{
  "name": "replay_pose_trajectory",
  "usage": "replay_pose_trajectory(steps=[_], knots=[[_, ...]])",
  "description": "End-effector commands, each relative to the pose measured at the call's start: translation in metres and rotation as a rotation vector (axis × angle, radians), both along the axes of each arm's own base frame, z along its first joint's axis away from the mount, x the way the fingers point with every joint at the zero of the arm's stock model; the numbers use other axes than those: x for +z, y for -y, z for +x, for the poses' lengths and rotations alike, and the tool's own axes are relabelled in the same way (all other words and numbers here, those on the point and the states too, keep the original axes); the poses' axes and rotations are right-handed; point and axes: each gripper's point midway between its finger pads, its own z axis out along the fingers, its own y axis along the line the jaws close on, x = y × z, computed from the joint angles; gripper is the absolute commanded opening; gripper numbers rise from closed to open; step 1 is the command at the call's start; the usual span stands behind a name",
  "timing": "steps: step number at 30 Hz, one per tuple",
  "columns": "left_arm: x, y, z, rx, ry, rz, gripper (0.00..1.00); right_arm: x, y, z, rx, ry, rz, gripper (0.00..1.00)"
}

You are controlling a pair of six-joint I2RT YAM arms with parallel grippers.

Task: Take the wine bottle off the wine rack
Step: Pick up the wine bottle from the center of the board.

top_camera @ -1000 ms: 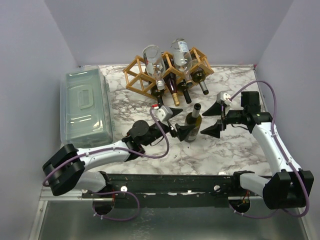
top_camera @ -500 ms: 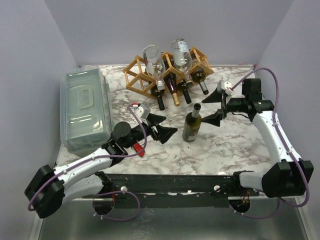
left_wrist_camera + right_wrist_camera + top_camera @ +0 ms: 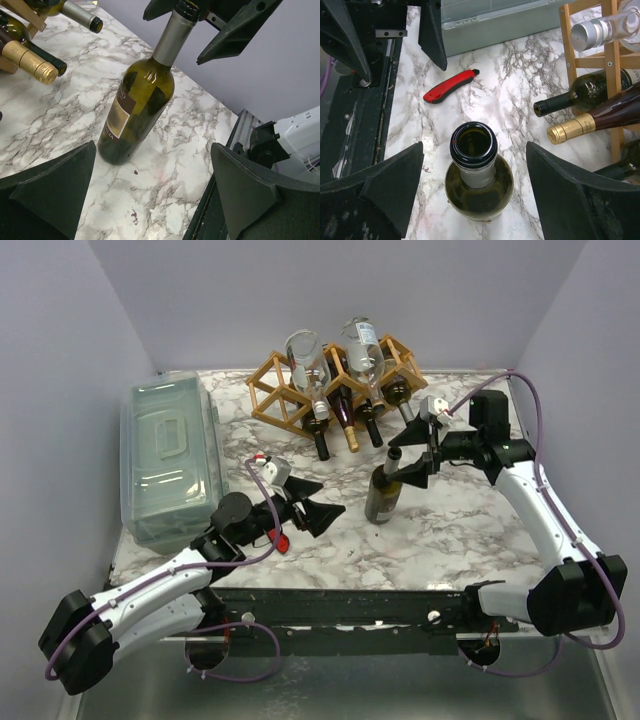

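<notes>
A dark green wine bottle [image 3: 383, 495] stands upright on the marble table, in front of the tan lattice wine rack [image 3: 335, 380]. My right gripper [image 3: 405, 455] hangs over it, open, one finger on each side of the neck and a gap on both sides. In the right wrist view the open bottle mouth [image 3: 473, 145] lies midway between the fingers [image 3: 395, 180]. My left gripper [image 3: 305, 502] is open and empty, left of the bottle and apart from it. The left wrist view shows the bottle [image 3: 137, 110] beyond the left gripper [image 3: 152, 165].
Several other bottles [image 3: 345, 415] lie in the rack with their necks pointing toward me. A grey lidded plastic bin [image 3: 170, 455] fills the table's left side. A red utility knife [image 3: 451, 86] lies on the marble under the left arm. Purple walls close in the back and sides.
The left gripper has drawn back from the bottle toward the left and near edge. The right gripper has moved left over the bottle's neck, and its jaws have narrowed a little.
</notes>
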Motion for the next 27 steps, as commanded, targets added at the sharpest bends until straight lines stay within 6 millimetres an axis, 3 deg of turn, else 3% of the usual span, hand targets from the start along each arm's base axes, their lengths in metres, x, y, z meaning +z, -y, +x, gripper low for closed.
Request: replay_pose_trajectory(steps=[1,23,27], knots=[[-0.008,-0.005,-0.005,0.002,-0.020,0.005,0.99,-0.009,-0.008,0.002,0.000,-0.023,-0.019,0.84],[-0.013,-0.009,-0.009,0.000,-0.034,0.010,0.99,-0.020,-0.014,0.004,0.008,0.003,-0.054,0.49],[-0.013,-0.009,-0.010,-0.007,-0.038,0.010,0.99,-0.018,-0.013,-0.001,0.030,0.017,-0.053,0.30]])
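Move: The bottle stands upright on the table with its neck already between the right hand's open fingers, its middle about 1 cm left of that hand and some 13 cm below. The rack's gold cap is roughly 12 cm ahead of that hand and 7 cm left, the dark neck end about 13 cm ahead and 2 cm left, both some 22 cm lower. From the left hand, the bottle's middle lies about 7 cm ahead, 13 cm right and 9 cm below. The right hand eases about 1.5 cm down and about as far to its left, so that its fingers, pointing left across the table, straddle the standing bottle's neck a little lower and deeper, while the wrist barely turns. It then all but stays there and the fingers, already closing slowly, go from nearly wide open to a bit over a third open, the pads coming onto the neck from both sides just under the rim. ##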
